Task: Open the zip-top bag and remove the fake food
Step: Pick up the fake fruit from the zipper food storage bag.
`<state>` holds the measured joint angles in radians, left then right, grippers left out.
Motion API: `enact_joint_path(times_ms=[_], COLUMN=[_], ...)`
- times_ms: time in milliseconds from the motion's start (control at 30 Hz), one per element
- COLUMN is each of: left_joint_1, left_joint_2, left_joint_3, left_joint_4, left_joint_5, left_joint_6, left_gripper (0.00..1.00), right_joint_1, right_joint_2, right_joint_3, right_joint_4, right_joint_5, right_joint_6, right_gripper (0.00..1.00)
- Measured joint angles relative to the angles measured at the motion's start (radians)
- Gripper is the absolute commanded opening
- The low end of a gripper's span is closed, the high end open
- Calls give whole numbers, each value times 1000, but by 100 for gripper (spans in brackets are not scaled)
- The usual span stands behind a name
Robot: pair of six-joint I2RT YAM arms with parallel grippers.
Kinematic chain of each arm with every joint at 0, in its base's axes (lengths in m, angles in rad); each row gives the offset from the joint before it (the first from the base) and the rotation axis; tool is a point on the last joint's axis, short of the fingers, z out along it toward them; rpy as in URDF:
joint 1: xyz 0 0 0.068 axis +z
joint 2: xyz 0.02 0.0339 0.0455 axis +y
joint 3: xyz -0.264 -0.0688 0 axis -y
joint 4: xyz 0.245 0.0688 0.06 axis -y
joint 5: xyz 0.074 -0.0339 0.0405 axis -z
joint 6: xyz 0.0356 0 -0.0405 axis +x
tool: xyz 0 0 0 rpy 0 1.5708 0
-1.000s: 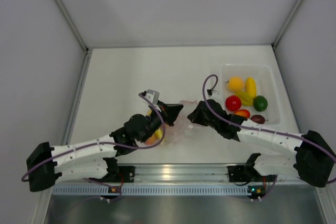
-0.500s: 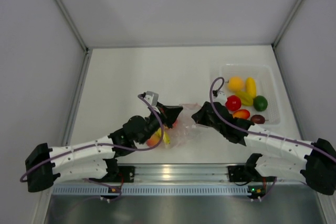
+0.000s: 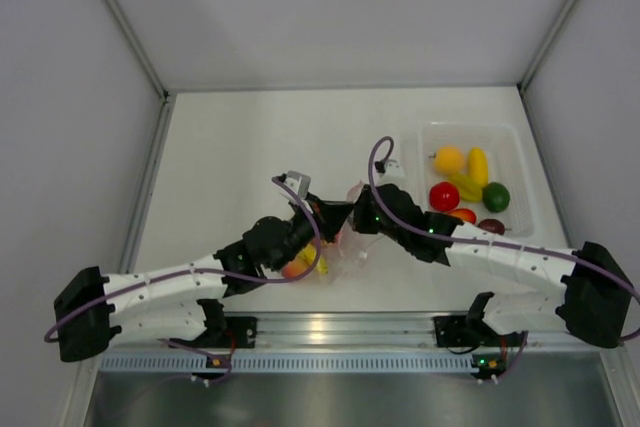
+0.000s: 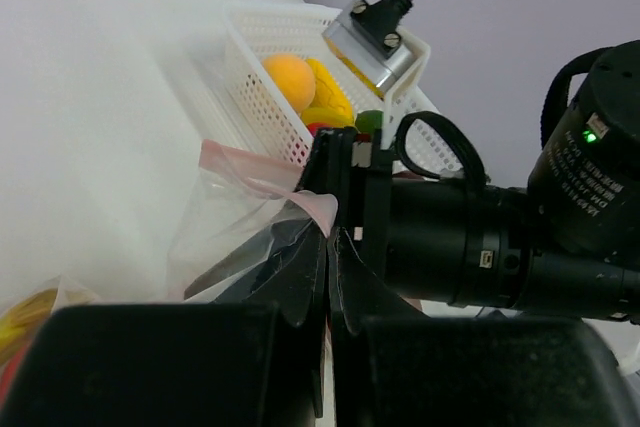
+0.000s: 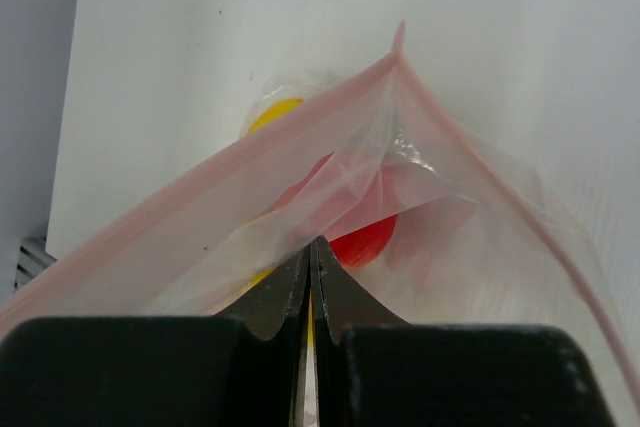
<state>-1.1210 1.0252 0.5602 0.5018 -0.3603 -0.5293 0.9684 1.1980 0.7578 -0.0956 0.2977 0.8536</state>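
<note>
The zip-top bag [image 3: 350,252] lies crumpled in front of the arm bases, its pink strip [image 5: 200,182] arching across the right wrist view. Fake food is inside it: a red piece [image 5: 365,237] and a yellow piece [image 5: 272,112], seen from above as an orange-yellow cluster [image 3: 300,265]. My left gripper [image 4: 328,232] is shut on the bag's pink strip edge. My right gripper [image 5: 312,242] is shut on the bag's thin film just below the strip. From above, the left gripper [image 3: 335,215] and right gripper [image 3: 358,217] stand almost tip to tip over the bag's mouth.
A rigid perforated tray [image 3: 522,187] stands at the right, holding more fake food: an orange [image 3: 449,158], a yellow piece [image 3: 478,164], a red one [image 3: 444,196] and a green one [image 3: 496,196]. Enclosure walls rise on three sides. The tray wall [image 4: 265,87] shows behind the bag.
My right gripper has swung left toward the left gripper, closing the gap between them. The bag has bunched up between the two. Both jaws have stayed shut.
</note>
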Motion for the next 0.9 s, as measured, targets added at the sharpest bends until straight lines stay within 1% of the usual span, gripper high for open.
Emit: enact_joint_path(times_ms=[200,367,500,733,900], left_joint_1=[12,15,15,16,15], left_joint_2=[1,1,-6,-24,-24], left_joint_3=[1,1,0,0,-1], left_joint_4=[-9,-19,-40,-72,-96], left_joint_5=[-27,-58,-77,-87,-82], left_joint_6=[4,5,4,24,32], left_gripper=[0,0,0,0,0], right_joint_1=[32,50,80,106,118], right_joint_2=[116,147,173,206,212], right_joint_3=[71,75,75,63,27], right_joint_4=[2,5,15,92,156], right_joint_5=[-19,-11,39,91,105], right_joint_6=[-25,14,69,117,126], right_gripper=[0,1,2,7,2])
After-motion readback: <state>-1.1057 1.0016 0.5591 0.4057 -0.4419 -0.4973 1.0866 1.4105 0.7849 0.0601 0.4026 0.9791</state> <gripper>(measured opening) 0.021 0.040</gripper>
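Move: The right hand's shut fingers are already in the mouth of the bag. The red fruit lies inside, roughly 6 cm to their left, 2 cm ahead and 9 cm below; the banana, about 10 cm left and 1 cm back, and the peach, some 13 cm left and 4 cm back, are both about 10 cm below. From the left hand, which still pinches the bag's rim higher up, the red fruit is about 18 cm below, 3 cm left and 2 cm ahead. The right hand reaches about 5 cm to its left while sinking some 3 cm, pushing its nearly shut fingers deeper into the open bag towards the red fruit, the wrist hardly turning. Keeping its pinch on the rim, the left hand gives way with it, easing roughly 2 cm left, a little forward and down, and turning about 5 degrees counter-clockwise. ##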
